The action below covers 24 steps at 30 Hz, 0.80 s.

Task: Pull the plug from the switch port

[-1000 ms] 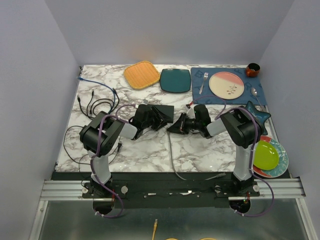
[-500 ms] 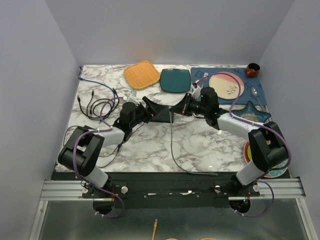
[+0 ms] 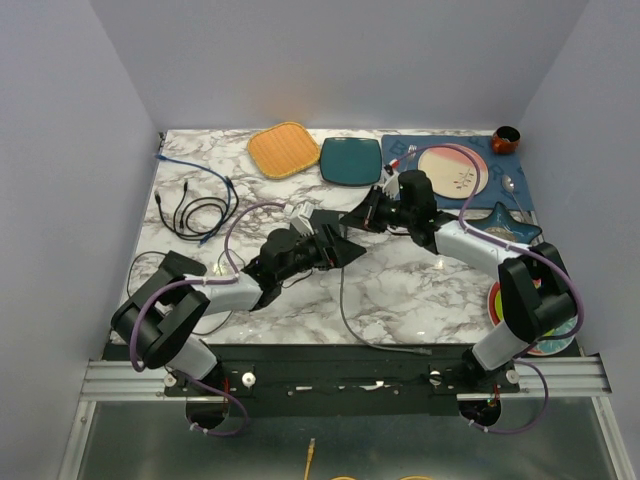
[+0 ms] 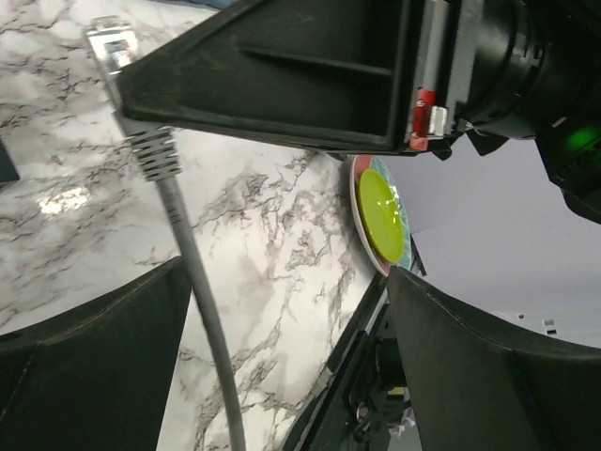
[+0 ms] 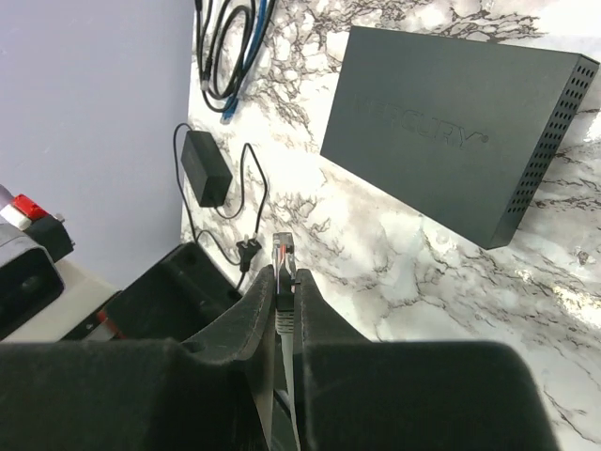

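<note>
The switch (image 5: 451, 178), a flat matte-black box, lies on the marble table; in the top view only part of the switch (image 3: 325, 216) shows behind my left arm. My right gripper (image 5: 284, 282) (image 3: 352, 220) is shut on the plug (image 5: 284, 252), whose clear tip sticks out above the fingers, well apart from the switch. In the left wrist view the plug (image 4: 111, 39) and its grey cable (image 4: 192, 282) hang beside the right gripper's finger (image 4: 282, 75). My left gripper (image 4: 291, 366) (image 3: 335, 245) stands wide open with nothing held, just below the plug. The cable (image 3: 343, 300) trails to the front edge.
An orange woven mat (image 3: 283, 149) and a teal square plate (image 3: 350, 160) lie at the back. A blue placemat (image 3: 395, 190) with a pink plate (image 3: 452, 170) is back right. Loose black and blue cables (image 3: 195, 210) and a power adapter (image 5: 204, 167) lie left. Green plate (image 3: 530, 310) at right.
My right gripper has lifted the plug almost straight up, away from the switch. My left gripper has opened wide, left the switch and moved right, under the plug.
</note>
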Available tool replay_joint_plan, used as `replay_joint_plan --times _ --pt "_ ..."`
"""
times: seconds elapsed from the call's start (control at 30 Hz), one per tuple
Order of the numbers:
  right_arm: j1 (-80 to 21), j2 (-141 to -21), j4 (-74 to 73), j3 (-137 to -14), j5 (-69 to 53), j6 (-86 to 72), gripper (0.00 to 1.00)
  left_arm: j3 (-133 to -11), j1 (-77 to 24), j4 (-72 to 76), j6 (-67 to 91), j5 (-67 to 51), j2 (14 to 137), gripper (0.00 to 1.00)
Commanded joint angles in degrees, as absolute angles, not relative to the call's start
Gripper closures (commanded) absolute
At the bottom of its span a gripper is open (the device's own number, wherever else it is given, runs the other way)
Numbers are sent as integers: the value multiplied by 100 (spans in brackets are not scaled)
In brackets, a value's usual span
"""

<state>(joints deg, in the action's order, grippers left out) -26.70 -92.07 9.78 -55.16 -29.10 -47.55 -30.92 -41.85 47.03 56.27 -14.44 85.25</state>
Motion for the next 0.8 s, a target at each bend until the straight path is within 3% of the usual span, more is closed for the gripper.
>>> replay_joint_plan --times 0.0,0.03,0.13,0.17,0.27,0.37,0.53,0.77 --pt "-2742 -8921 800 -5625 -2839 -4729 99 -3418 -4210 4290 5238 -1633 8788 36" --pt "-2742 -8808 800 -5599 -2830 -4702 99 -3480 -4201 4159 5230 -1652 8833 60" --pt "-2751 -8378 809 -5424 -2602 -4571 94 -3612 -4201 3587 5064 -1565 8851 93" --pt "-2751 -8263 809 -5397 -2445 -4536 83 -3604 -4201 3334 5002 -1504 8720 98" --pt "-2742 -7798 774 -5335 -2172 -4360 58 -3656 -4192 2754 4738 -1091 8290 100" --pt "-2751 -7158 660 -5265 -1751 -4350 48 -3892 -4122 2034 4536 -740 7746 100" --pt "-2751 -5873 668 -4765 -863 -4605 44 -4613 -3412 767 4404 -229 6822 100" --pt "-2751 -4913 1081 -4000 -878 -4684 45 -6666 -1171 -176 4517 -333 6687 100"
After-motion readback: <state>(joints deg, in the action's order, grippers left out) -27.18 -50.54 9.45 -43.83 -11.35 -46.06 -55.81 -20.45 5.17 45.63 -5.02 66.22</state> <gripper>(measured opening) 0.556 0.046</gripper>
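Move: The left gripper, open, has the stretch of grey cable it will shut on about 1 cm ahead, 1 cm to its right and 2 cm below; the plug is some 7 cm ahead, 1 cm left and 1 cm higher, still pinched in the right gripper's pads. The switch lies about 12 cm ahead of the left hand, 6 cm left and 12 cm down; the coiled cables sit roughly 15 cm ahead and 35 cm left, 14 cm down. Sink the left gripper about 2 cm while shutting it on the grey cable behind the plug. Only then open the right fingers to let go, and pull that hand up some 17 cm, also right and back, tipping its fingers upward. Keep the left pinch and swing it up, left and forward towards the coiled cables, turning about 30 degrees counter-clockwise. ##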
